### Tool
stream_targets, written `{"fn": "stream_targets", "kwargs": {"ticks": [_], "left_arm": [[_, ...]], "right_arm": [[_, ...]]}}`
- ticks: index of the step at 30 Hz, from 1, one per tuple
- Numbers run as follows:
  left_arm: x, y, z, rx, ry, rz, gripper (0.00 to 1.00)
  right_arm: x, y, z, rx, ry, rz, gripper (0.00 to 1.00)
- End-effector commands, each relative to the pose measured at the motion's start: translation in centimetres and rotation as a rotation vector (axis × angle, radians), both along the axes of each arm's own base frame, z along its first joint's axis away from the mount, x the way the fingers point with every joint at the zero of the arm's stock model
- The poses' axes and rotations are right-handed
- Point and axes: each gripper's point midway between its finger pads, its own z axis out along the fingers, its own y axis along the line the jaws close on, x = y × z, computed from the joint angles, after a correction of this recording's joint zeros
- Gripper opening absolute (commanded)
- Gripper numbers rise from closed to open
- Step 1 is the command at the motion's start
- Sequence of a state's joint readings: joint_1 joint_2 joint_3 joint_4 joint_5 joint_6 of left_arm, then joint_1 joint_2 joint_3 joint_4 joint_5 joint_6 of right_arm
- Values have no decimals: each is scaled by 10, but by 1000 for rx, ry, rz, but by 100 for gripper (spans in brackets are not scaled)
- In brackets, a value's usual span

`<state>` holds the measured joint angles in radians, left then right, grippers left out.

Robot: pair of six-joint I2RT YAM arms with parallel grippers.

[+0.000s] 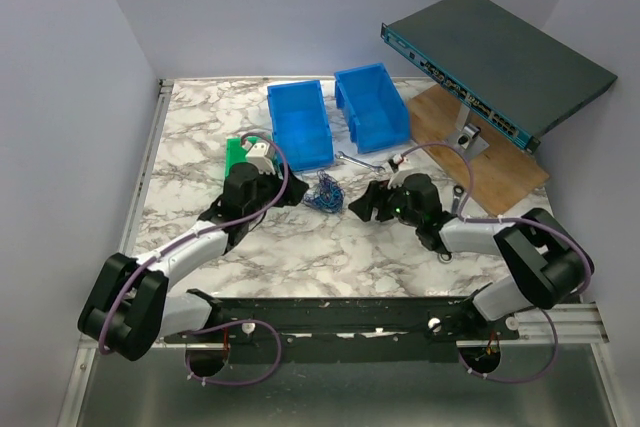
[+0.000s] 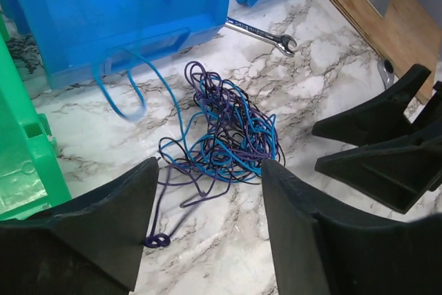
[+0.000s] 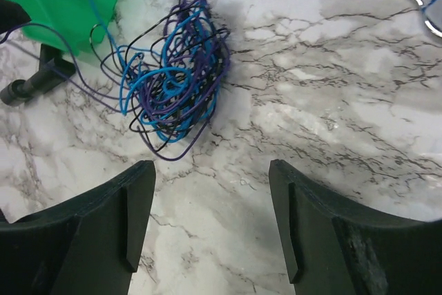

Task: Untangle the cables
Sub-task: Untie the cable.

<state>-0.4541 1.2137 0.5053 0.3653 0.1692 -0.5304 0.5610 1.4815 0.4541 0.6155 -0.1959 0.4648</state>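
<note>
The cables [image 1: 324, 191] lie as one tangled heap of thin blue, purple and black wires on the marble table, between my two grippers. In the left wrist view the heap of cables [image 2: 228, 129] rests just beyond my left gripper [image 2: 210, 170], which is open with nothing between its fingers; one purple strand trails to a small loop beside the left finger [image 2: 110, 219]. In the right wrist view the cables [image 3: 173, 81] lie up and to the left of my right gripper [image 3: 210, 174], open over bare marble. From above, the left gripper [image 1: 296, 194] and right gripper [image 1: 357, 203] flank the heap.
Two blue bins [image 1: 300, 125] [image 1: 371, 105] stand behind the heap. A green bin [image 1: 237, 155] sits by the left arm. A silver wrench [image 1: 353, 160] lies in front of the blue bins. A grey network switch [image 1: 495, 65] is held above a wooden board [image 1: 480, 162] by a metal stand at the back right.
</note>
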Motion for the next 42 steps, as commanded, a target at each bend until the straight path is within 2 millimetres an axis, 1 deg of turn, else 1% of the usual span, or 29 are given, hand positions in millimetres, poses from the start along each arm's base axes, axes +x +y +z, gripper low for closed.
{"fn": "stream_targets", "kwargs": {"ticks": [1, 3, 6, 8, 12, 13, 16, 19, 20, 22, 24, 26, 28, 30, 33, 36, 38, 42], "left_arm": [[5, 1, 1, 57, -2, 13, 67], [8, 4, -1, 89, 7, 32, 71], [11, 10, -3, 117, 13, 67, 73], [13, 19, -3, 137, 10, 116, 74], [11, 40, 9, 141, -48, 214, 76], [9, 43, 13, 135, -67, 224, 77], [4, 46, 19, 118, -118, 224, 78], [2, 36, 24, 100, -147, 162, 78], [2, 31, 25, 93, -151, 137, 78], [0, 21, 25, 79, -153, 84, 78], [-1, 14, 26, 71, -156, 45, 78], [-3, 5, 26, 61, -161, -8, 78], [-6, -11, 26, 46, -155, -98, 79], [-6, -21, 20, 47, -121, -146, 79], [0, -30, 7, 68, -45, -173, 79], [4, -36, -13, 101, 59, -201, 78], [6, -40, -22, 117, 109, -215, 77], [8, -44, -36, 142, 186, -231, 76]], "right_arm": [[4, 23, 12, 58, -25, 96, 74], [8, 31, 11, 61, -5, 112, 73], [14, 42, 7, 35, 26, 120, 72], [19, 46, 3, 25, 47, 118, 71], [23, 51, -11, 10, 98, 115, 64], [22, 53, -15, 12, 107, 126, 63], [17, 58, -22, 27, 121, 155, 53], [13, 61, -27, 27, 128, 177, 38], [12, 61, -28, 26, 128, 182, 31], [8, 62, -29, 29, 129, 199, 12], [4, 64, -27, 36, 123, 223, 1], [0, 64, -26, 36, 117, 239, 1], [-4, 65, -25, 34, 106, 256, 1], [-7, 66, -22, 34, 97, 272, 1], [-12, 64, -21, 33, 94, 283, 1], [-21, 59, -22, 33, 100, 287, 1], [-27, 55, -23, 33, 106, 289, 1], [-31, 51, -25, 24, 114, 278, 1]]}}
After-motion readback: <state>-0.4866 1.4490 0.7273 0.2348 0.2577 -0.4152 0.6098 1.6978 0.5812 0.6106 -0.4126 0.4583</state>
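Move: The cable bundle lies about 4 cm ahead of the right gripper, some 9 cm to its left and 4 cm lower. From the left gripper the bundle is roughly 6 cm to the right, 3 cm ahead and 10 cm down. The wrench is about 13 cm straight ahead of the right gripper; the green bin sits some 12 cm to the left of the left gripper and 8 cm farther out. Reach the open right gripper forward-left about 6 cm and down to the bundle's near right end, pinch it shut there, then draw back some 4 cm, turning about 15 degrees counter-clockwise overall. Meanwhile open the left gripper wider, swing it left and up about 4 cm, then bring it back right and down, still open, close over the bundle. ##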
